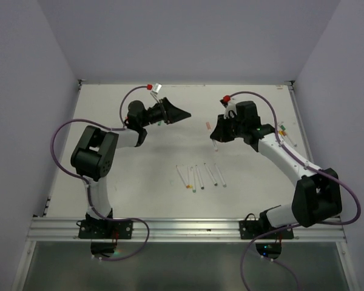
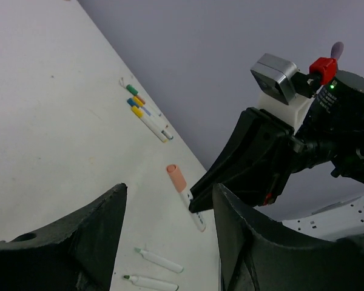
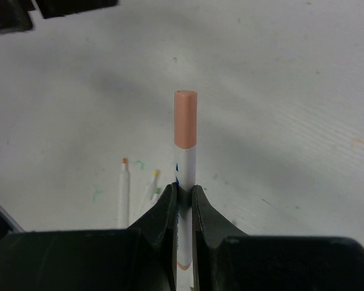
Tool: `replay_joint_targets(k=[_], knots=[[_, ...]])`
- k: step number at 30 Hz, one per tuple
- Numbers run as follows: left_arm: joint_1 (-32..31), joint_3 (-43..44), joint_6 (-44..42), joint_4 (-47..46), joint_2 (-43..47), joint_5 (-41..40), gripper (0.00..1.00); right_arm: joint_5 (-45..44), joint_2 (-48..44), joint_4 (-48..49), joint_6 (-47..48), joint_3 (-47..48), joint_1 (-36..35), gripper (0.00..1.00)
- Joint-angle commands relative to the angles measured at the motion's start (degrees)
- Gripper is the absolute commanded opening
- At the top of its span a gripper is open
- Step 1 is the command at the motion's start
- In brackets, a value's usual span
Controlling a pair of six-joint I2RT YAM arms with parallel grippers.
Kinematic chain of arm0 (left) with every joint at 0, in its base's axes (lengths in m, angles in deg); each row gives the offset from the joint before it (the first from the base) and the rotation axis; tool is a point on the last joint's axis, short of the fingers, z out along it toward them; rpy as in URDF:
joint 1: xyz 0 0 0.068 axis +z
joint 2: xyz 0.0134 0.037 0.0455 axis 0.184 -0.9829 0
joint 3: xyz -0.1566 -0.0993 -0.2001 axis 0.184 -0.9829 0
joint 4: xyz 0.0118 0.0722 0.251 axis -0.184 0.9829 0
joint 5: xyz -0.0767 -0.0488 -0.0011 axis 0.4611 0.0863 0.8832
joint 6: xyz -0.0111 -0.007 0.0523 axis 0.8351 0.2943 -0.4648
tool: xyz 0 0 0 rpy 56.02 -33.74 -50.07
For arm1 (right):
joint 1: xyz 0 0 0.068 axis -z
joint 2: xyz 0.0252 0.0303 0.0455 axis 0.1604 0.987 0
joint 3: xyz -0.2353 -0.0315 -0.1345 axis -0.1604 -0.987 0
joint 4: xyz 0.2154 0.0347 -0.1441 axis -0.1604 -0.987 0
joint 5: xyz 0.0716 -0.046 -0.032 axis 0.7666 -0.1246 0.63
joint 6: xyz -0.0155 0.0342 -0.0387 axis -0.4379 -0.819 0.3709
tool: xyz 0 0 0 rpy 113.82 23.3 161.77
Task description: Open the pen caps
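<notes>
My right gripper (image 3: pixel 183 193) is shut on the white barrel of a pen (image 3: pixel 185 162), held above the table. The pen's peach cap (image 3: pixel 185 119) sticks out past the fingertips and is still on. From above, this cap (image 1: pixel 207 125) points toward the back wall. In the left wrist view the left gripper (image 2: pixel 170 189) is open and empty, and the held pen (image 2: pixel 191 206) lies just beyond its fingertips. Several uncapped pens (image 1: pixel 200 176) lie in a row mid-table. Capped pens (image 2: pixel 142 111) with green, orange, blue and yellow caps lie in a small group further off.
The capped group of pens (image 1: pixel 283 130) is near the table's right edge, beside the right forearm. Purple cables (image 1: pixel 60 130) loop round both arms. The table's back edge (image 1: pixel 182 85) meets the wall behind the grippers.
</notes>
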Motion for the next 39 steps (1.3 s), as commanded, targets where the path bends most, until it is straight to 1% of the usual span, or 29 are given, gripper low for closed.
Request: replay_joint_targets(k=[1, 3, 11, 17, 18, 19, 21, 22, 24, 25, 27, 28, 29, 30, 31, 32, 33, 34, 36, 37, 39], knots=[[-2.4, 0.1, 1.3, -6.4, -0.1, 0.7, 0.62, 5.1, -0.4, 6.1, -5.4, 1.1, -3.4, 0.00], [-3.4, 0.4, 1.7, -6.7, -1.0, 0.4, 0.62, 4.4, 0.0, 6.3, -5.6, 2.0, -4.9, 0.00], [-5.8, 0.6, 2.1, -7.0, -1.9, -0.3, 0.62, 4.1, 1.7, 7.4, -6.9, 5.1, -6.3, 0.00], [-6.5, 0.6, 3.1, -7.7, -1.6, -0.2, 0.60, 4.1, 2.8, 8.0, -7.2, 5.6, -6.6, 0.00], [-6.5, 0.6, 3.3, -7.7, -1.5, -0.3, 0.59, 4.2, 3.1, 7.9, -7.2, 5.7, -6.6, 0.00], [-6.5, 0.7, 3.5, -7.6, -1.5, -0.4, 0.55, 3.7, 3.1, 7.8, -7.3, 5.6, -6.8, 0.00], [-6.5, 0.7, 3.7, -7.4, -1.2, -0.7, 0.51, 3.3, 2.8, 7.8, -7.1, 5.2, -7.1, 0.00], [-6.5, 0.7, 3.9, -7.5, -1.2, -0.7, 0.46, 3.1, 2.6, 7.8, -7.1, 4.7, -7.2, 0.00], [-6.6, 0.7, 4.0, -7.3, -0.9, -0.6, 0.40, 2.8, 2.3, 8.0, -7.0, 4.6, -7.3, 0.00], [-6.6, 0.7, 3.9, -6.9, -0.6, -0.8, 0.30, 2.8, 2.2, 7.8, -7.0, 4.4, -7.4, 0.00], [-6.6, 0.7, 3.8, -6.5, -0.4, -1.0, 0.16, 2.9, 2.1, 7.7, -6.9, 4.2, -7.6, 0.00], [-6.6, 0.7, 4.3, -6.6, -0.4, -1.0, 0.00, 2.9, 2.1, 7.8, -6.8, 4.1, -7.7, 0.00], [-6.6, 0.6, 4.7, -7.3, -0.5, -1.0, 0.00, 2.9, 2.1, 8.3, -6.6, 4.0, -7.8, 0.00], [-6.6, 0.6, 5.3, -8.4, -0.4, -0.6, 0.00, 2.6, 1.7, 8.8, -6.3, 3.7, -7.9, 0.04], [-6.6, 0.0, 6.3, -9.3, -0.4, -0.3, 0.00, 2.2, 1.5, 9.3, -6.2, 2.8, -7.9, 0.29], [-6.6, -0.2, 6.8, -10.4, 0.1, -0.3, 0.00, 2.0, 0.8, 10.1, -6.1, 2.4, -8.2, 0.39], [-6.6, -0.5, 7.0, -10.4, 0.4, -0.3, 0.00, 1.5, 0.5, 10.2, -6.1, 2.0, -8.2, 0.47], [-6.6, -0.7, 7.2, -10.4, 0.5, -0.7, 0.00, 1.1, 0.1, 10.5, -6.2, 1.1, -8.2, 0.61], [-6.6, -0.9, 7.5, -10.9, 1.1, -1.2, 0.00, 1.4, -0.7, 11.8, -6.3, 0.3, -8.2, 0.76], [-6.6, -1.1, 8.4, -11.2, 1.2, -1.7, 0.00, 2.3, -1.1, 12.6, -6.3, -0.9, -8.3, 0.89], [-6.6, -1.4, 10.3, -14.4, 1.1, -2.0, 0.00, 2.0, -1.8, 14.9, -6.6, -2.0, -8.4, 0.89]])
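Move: The right hand grips the pen, its cap about 3 cm ahead, 2 cm left and 4 cm above; the left fingers wait some 6 cm ahead, 12 cm left and 5 cm up. From the left hand that cap is about 10 cm right, 3 cm back, 2 cm lower; a loose green cap lies on the table 6 cm ahead, 9 cm left, 19 cm down. The nearest uncapped pen is 8 cm back, 4 cm right and 14 cm below the right hand. Left hand goes 5 cm back-right, pinching the cap; right hand brings the pen 7 cm left, then opens. ##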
